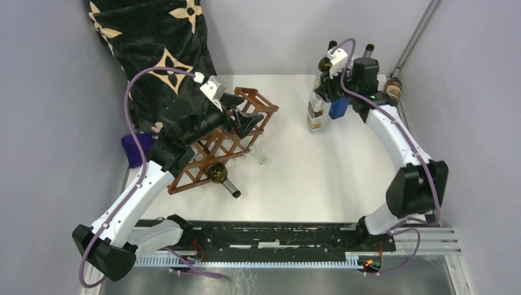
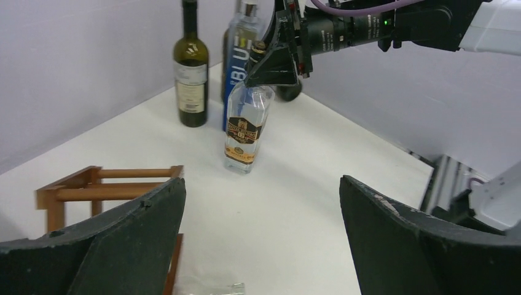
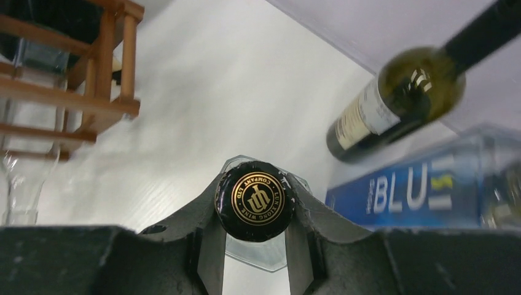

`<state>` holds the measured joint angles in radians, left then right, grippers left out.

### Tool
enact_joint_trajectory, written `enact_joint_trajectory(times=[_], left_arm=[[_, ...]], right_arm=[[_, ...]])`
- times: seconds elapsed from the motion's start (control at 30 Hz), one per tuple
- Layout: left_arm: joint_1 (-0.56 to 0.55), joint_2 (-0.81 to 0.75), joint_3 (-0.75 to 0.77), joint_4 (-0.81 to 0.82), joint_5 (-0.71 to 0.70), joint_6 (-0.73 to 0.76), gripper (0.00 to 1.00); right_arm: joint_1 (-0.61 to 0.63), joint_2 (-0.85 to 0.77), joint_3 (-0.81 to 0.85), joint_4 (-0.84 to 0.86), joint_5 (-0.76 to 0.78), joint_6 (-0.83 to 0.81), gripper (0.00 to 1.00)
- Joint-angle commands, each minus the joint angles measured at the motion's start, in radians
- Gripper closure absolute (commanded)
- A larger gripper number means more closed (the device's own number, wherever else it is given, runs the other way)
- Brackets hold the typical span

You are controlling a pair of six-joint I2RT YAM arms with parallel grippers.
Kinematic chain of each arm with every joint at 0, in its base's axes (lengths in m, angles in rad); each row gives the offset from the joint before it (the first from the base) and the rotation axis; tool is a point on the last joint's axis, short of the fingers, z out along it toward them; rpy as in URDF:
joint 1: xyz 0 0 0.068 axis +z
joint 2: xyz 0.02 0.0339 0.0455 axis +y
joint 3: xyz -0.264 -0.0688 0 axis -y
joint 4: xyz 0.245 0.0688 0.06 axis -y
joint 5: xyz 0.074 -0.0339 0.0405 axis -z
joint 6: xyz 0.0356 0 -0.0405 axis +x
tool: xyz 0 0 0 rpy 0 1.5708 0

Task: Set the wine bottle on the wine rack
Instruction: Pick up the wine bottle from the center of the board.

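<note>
The wine bottle [image 2: 244, 132] is clear and square with a gold-brown label. It stands upright at the back right of the table [image 1: 315, 110]. My right gripper [image 3: 255, 196] is shut on its black cap, one finger on each side, and also shows in the left wrist view [image 2: 273, 58]. The reddish-brown wine rack [image 1: 258, 101] lies at an angle on the left. A dark bottle [image 1: 216, 173] rests in its near end. My left gripper [image 1: 247, 114] hovers open over the rack's far end with nothing between its fingers [image 2: 261, 184]. Rack bars [image 2: 104, 184] show beside its left finger.
A dark green bottle [image 2: 191, 74] and a blue-labelled bottle [image 2: 236, 61] stand right behind the gripped bottle. Another corked bottle [image 1: 393, 89] stands by the right wall. A patterned dark blanket [image 1: 153, 43] hangs at the back left. A clear glass bottle [image 1: 262, 160] lies in the rack.
</note>
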<state>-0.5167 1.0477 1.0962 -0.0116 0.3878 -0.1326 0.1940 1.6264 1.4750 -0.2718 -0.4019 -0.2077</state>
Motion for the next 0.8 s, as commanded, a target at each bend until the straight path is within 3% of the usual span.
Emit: enact_joint_trajectory(times=[0.0,0.1,0.23,0.33,0.53,0.77], left_arm=[[-0.015,-0.011,-0.039,0.110,0.152,-0.146,0.03],[-0.097,-0.018,-0.063,0.098,0.105,-0.130,0.05],[-0.310,-0.028,-0.080,0.047,-0.068,-0.038,0.05],[-0.408,-0.038,-0.118,0.056,-0.156,-0.032,0.04],[-0.553,-0.096,-0.304,0.213,-0.315,-0.049,0.03],[-0.679,-0.059,-0.414,0.376,-0.547,0.022,0.00]], right_arm=[[-0.039,-0.248,-0.120,0.122,-0.214,-0.014,1.00],[-0.068,-0.358,-0.224,0.075,-0.313,-0.039,1.00],[-0.098,-0.488,-0.344,0.044,-0.431,-0.053,1.00],[-0.107,-0.566,-0.425,0.040,-0.521,-0.037,1.00],[-0.170,-0.674,-0.576,0.124,-0.730,0.036,1.00],[-0.178,-0.692,-0.716,0.415,-0.822,0.252,1.00]])
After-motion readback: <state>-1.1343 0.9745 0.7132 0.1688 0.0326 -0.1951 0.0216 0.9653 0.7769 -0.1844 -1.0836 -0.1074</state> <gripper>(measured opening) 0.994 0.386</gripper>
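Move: Some 20 cm ahead of the open left hand, 27 cm to its right and 23 cm lower is the wine bottle's middle; the rack's middle lies 10 cm ahead, 10 cm left and 26 cm below. The right hand already grips the bottle by its neck and carries it towards the left gripper, about 18 cm back, 30 cm left and 12 cm higher. The blue bottle stands 8 cm ahead of the right hand, 9 cm right and 12 cm below. Carrying the wine bottle by the neck just under its cap, the right hand draws back some 21 cm, away from the blue bottle, easing off and turning about 25 degrees counter-clockwise as its left side rises. The open left hand comes to meet the bottle, sweeping back and right away from the rack, then sinking, 12 cm down in all, without touching it. ##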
